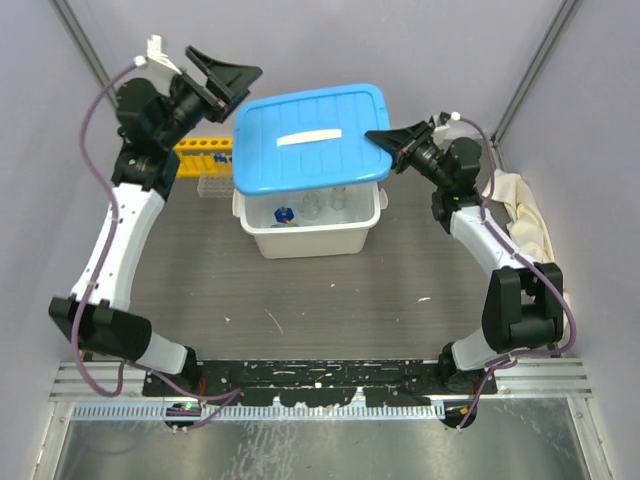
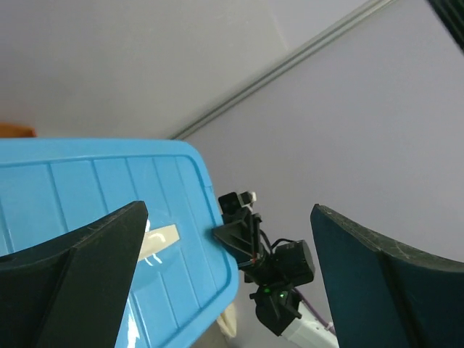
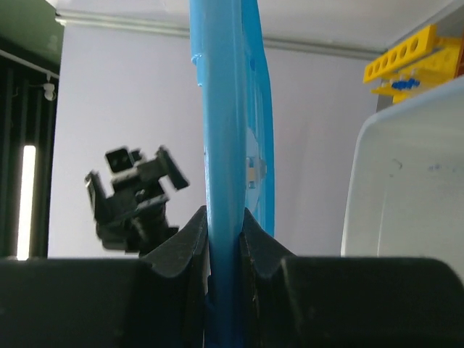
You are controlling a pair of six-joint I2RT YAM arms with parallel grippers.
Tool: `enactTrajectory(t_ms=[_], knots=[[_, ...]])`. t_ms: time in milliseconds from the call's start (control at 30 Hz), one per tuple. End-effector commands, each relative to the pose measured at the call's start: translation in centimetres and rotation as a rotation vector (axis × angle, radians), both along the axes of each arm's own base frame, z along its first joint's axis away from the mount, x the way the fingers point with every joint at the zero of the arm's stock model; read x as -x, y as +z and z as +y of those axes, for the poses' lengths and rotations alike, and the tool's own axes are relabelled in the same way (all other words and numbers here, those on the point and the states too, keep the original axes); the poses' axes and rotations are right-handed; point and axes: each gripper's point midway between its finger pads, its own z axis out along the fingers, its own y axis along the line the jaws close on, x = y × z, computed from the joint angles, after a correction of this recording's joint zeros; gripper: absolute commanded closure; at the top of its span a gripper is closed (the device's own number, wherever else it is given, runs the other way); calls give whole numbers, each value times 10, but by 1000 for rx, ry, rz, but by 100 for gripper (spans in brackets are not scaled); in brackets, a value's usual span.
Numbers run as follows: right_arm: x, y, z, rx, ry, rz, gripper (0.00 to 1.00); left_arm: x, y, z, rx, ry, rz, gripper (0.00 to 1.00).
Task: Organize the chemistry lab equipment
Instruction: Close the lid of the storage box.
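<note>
The blue lid (image 1: 310,135) hangs over the white bin (image 1: 310,240), shifted toward the back, so the bin's front part is uncovered. My right gripper (image 1: 385,146) is shut on the lid's right edge; in the right wrist view the lid (image 3: 225,130) stands edge-on between the jaws of the gripper (image 3: 225,225). Inside the bin lie a blue-capped piece (image 1: 283,213) and clear glass flasks (image 1: 322,207). The yellow tube rack (image 1: 205,152) stands left of the bin. My left gripper (image 1: 245,86) is open just off the lid's back-left corner, touching nothing.
A clear plastic rack (image 1: 212,186) sits in front of the yellow rack. A crumpled cream cloth (image 1: 525,222) lies along the right wall beside my right arm. Grey walls close in at the back and on both sides.
</note>
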Motion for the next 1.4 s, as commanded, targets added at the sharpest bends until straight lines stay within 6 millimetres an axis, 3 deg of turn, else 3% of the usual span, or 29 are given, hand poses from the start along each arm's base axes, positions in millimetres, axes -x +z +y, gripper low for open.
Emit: enactTrajectory(t_ms=[0,100,200,400,600,800,1367], knots=[[38,33,19,6,55,-151,99,-13,-44,-18,7,-105,106,2],[38,9,22,41,48,-107,99,-17,-76,-14,-78,-75,155,1],[41,-10,24,63,47,-74,99,-15,-98,-11,-143,-56,191,7],[36,-35,20,147,2,-53,99,-8,-105,-5,-169,-31,202,3],[28,-48,21,157,-12,-47,99,-5,-103,-7,-153,-44,202,7],[20,-65,21,187,-16,-22,99,-3,-122,-6,-163,-47,238,17],[4,-106,16,312,-60,27,99,15,-187,2,-269,-40,356,28]])
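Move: The right hand holds the lid by its right edge; the lid's middle is about 12 cm to its left and level with it. The storage box's middle lies some 12 cm left and 28 cm below, neither ahead nor back, with the orange compartment tray about 13 cm beyond the box and the yellow rack roughly 37 cm left and 11 cm ahead of the hand. From the empty left hand, the lid's middle is about 11 cm right, 3 cm ahead and 17 cm below. Still pinching the lid's right edge, the right hand lowers it about 11 cm towards the box, first easing slightly back and left, while rolling so the lid's left end dips. The open left hand swings down some 19 cm towards the lid's left part, swerving forward and returning, with a brief small rise on the way; it tips downward and partly closes, without visible contact. ##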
